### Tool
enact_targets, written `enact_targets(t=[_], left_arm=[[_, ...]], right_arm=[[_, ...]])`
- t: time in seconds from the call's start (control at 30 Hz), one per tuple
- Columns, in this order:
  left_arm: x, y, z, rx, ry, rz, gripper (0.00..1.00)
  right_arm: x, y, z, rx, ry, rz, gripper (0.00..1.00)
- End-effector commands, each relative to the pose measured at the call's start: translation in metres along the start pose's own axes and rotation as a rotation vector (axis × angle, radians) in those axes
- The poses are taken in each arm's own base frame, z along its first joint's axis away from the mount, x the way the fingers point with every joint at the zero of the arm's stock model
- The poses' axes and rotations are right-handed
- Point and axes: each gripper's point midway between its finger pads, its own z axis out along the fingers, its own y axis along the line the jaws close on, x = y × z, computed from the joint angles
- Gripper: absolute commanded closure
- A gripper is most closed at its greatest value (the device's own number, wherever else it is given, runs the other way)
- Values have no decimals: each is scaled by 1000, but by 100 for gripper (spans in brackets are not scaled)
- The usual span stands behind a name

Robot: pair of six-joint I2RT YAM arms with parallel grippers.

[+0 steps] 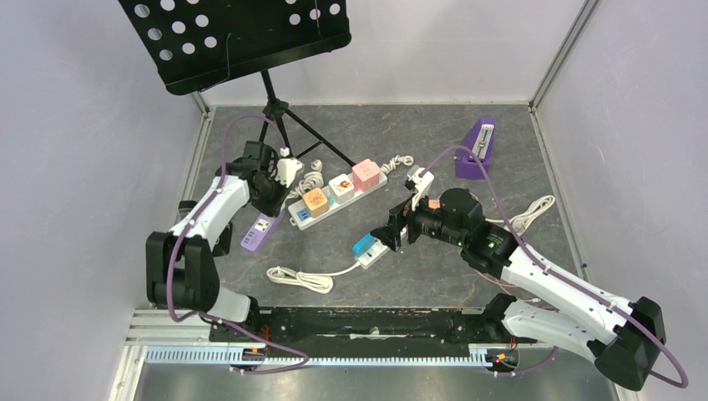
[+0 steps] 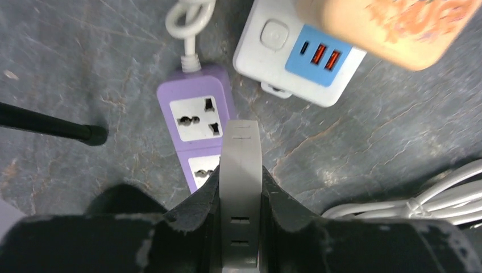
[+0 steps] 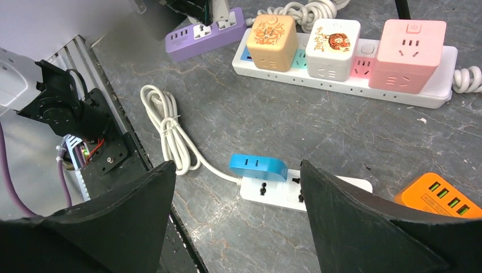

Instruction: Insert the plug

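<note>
My left gripper (image 2: pixel 241 181) is shut on a white plug (image 2: pixel 241 165), which sticks out forward between the black fingers. Just beyond and below its tip lies the purple power strip (image 2: pixel 199 111), sockets facing up; whether plug and strip touch I cannot tell. From above, the plug (image 1: pixel 288 171) is hidden beneath the left gripper (image 1: pixel 269 194), next to the purple strip (image 1: pixel 260 233). My right gripper (image 3: pixel 237 170) stands open and empty over a small white strip (image 3: pixel 295 194) carrying a blue adapter (image 3: pixel 258 166).
A long white power strip (image 1: pixel 367 196) with orange, white and pink cubes lies mid-table. A coiled white cable (image 1: pixel 300 278) runs from the small strip. A music stand (image 1: pixel 234 38) with tripod legs stands at the back left, a purple metronome (image 1: pixel 478 149) at the back right, an orange charger (image 3: pixel 440 193) near the right gripper.
</note>
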Motion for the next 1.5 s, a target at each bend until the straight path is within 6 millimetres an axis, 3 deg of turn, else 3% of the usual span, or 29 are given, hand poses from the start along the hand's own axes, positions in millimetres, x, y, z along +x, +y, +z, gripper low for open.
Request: enact_targets(t=[0.0, 0.43, 0.67, 1.47], left_arm=[[16, 9, -8, -7, 134, 53, 98], [44, 21, 4, -67, 99, -2, 98], [30, 28, 1, -61, -21, -81, 98], [43, 15, 11, -13, 1, -86, 98]], right_arm=[[-11, -2, 0, 12, -41, -6, 18], [-4, -5, 9, 14, 3, -2, 18], [-6, -3, 10, 3, 14, -17, 18], [-6, -5, 16, 10, 38, -21, 18]])
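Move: The left hand already grips the white plug above and beside the purple strip, whose middle lies about 4 cm to its left, level fore and aft, some 7 cm below. The tan cube plug sits about 10 cm right and 6 cm ahead of the hand; the white long strip's middle is roughly 16 cm right and 8 cm ahead. From the open right hand, the purple strip lies some 38 cm left, 7 cm ahead and well below. Left hand carries the plug about 4 cm left, down and back towards the purple strip; right hand sinks slightly. ##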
